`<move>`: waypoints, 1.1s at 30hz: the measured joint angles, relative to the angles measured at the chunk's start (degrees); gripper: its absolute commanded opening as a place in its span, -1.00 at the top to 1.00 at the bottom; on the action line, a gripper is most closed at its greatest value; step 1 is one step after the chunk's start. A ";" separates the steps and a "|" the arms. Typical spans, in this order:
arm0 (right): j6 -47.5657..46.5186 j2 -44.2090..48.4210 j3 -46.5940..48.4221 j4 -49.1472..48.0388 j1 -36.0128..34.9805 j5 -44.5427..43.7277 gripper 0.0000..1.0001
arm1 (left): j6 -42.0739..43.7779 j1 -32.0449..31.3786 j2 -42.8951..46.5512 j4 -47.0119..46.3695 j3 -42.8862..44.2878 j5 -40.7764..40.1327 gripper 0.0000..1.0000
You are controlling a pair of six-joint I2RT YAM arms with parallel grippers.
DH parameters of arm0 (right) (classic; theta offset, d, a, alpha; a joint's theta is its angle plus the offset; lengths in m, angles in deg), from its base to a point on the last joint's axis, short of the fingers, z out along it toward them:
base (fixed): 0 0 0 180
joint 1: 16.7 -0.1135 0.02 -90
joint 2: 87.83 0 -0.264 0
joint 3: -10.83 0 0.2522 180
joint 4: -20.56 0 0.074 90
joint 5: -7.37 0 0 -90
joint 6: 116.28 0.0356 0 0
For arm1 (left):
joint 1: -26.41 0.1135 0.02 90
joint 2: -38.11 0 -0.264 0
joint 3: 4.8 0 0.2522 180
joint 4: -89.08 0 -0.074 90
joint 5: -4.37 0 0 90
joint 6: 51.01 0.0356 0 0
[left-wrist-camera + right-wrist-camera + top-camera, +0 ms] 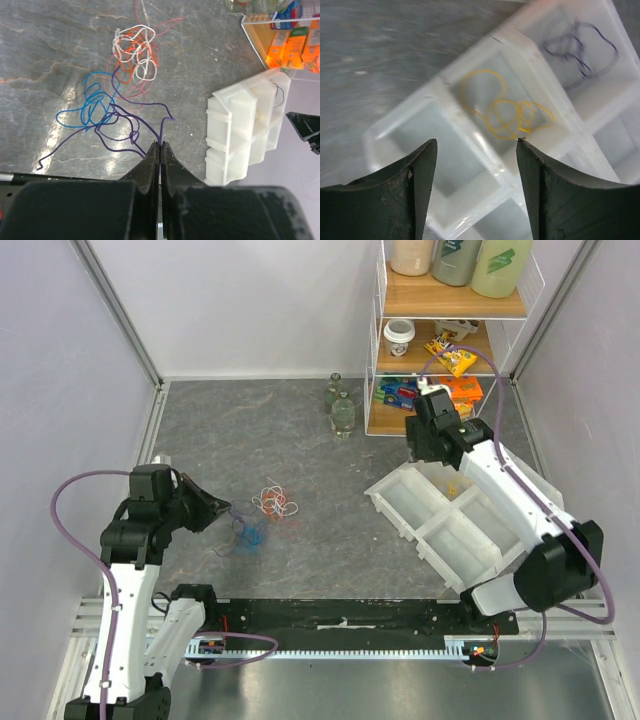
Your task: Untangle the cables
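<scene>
A white and orange tangle of cables [135,52] lies on the grey table, with pink loops [167,25] around it. Nearer to me, a blue cable [92,102] lies below a purple cable [125,117]. My left gripper [160,144] is shut on the purple cable's end, seen left of the tangle [273,502] in the top view. My right gripper [477,141] hangs open over the white divided tray [445,82], holding nothing. A yellow cable [507,117] lies coiled in one compartment below it. A dark purple cable [580,47] lies in the neighbouring compartment.
The tray [400,512] sits at the right of the table. Behind it stands a wooden shelf [450,305] with packets and jars. Two glass bottles [340,405] stand left of the shelf. A black rail [340,618] with dark wiring runs along the near edge.
</scene>
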 measured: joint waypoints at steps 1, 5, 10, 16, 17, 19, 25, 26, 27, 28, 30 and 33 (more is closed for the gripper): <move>-0.57 0.96 0.94 -0.35 -1.60 1.60 -0.47 | 0.17 0.00 -0.42 -0.35 0.20 0.83 0.96; -3.13 4.96 0.61 -7.34 -10.51 17.11 -0.46 | 0.50 0.00 -1.14 -4.48 0.24 7.82 0.96; -2.78 4.81 -4.87 -17.79 -24.50 32.79 -0.47 | -0.11 0.00 -1.03 -12.70 -1.07 18.86 0.97; 3.21 5.77 -13.73 -30.53 -31.65 39.58 -0.48 | -2.56 0.00 -0.96 -17.77 -1.16 26.14 0.96; 4.42 6.47 -15.54 -32.33 -31.47 39.80 -0.49 | -3.34 -0.02 -0.94 -18.40 -1.16 26.69 0.97; 5.92 7.91 -17.90 -34.47 -31.19 39.98 -0.51 | -6.34 -0.02 -0.94 -20.13 -1.16 28.20 0.97; 7.23 13.81 -21.31 -40.39 -30.93 39.78 -0.51 | -18.64 -0.02 -1.20 -25.79 -0.92 31.15 0.97; 7.26 14.12 -21.40 -40.89 -30.93 39.78 -0.51 | -20.61 -0.02 -1.44 -26.60 -0.55 31.41 0.97; 7.30 14.58 -21.79 -42.64 -30.93 39.85 -0.50 | -21.97 -0.02 -1.66 -26.99 -0.07 31.65 0.96; 7.32 14.60 -22.05 -43.76 -30.93 39.87 -0.50 | -23.56 -0.02 -2.08 -27.52 0.74 31.98 0.97; 7.34 14.58 -23.10 -45.79 -30.93 39.67 -0.50 | -26.05 -0.02 -3.06 -28.35 2.93 32.28 0.96; 7.23 14.51 -24.46 -46.80 -30.93 38.82 -0.49 | -28.74 0.00 -4.13 -29.73 6.21 32.54 0.97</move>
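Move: My nearly shut left fingers still hold the purple cable. The blue one tangled in it lies about 4 cm ahead, 6 cm right and 15 cm below them. The white-orange tangle on the table is some 16 cm ahead, 11 cm right and 21 cm below. From my open right hand, the blue cable is about 45 cm left, 11 cm back and 10 cm lower; the yellow cable in the tray sits roughly 5 cm ahead, straight in line, 16 cm below. I sweep my open right hand away from the tray, about 27 cm left and 16 cm back, turning it well counter-clockwise and rolling its left side up, then raise it a little and hover close to the blue cable. Meanwhile my left hand keeps its grip on the purple cable, carries it right and lifts it some 16 cm in all, rolling its left side down. ##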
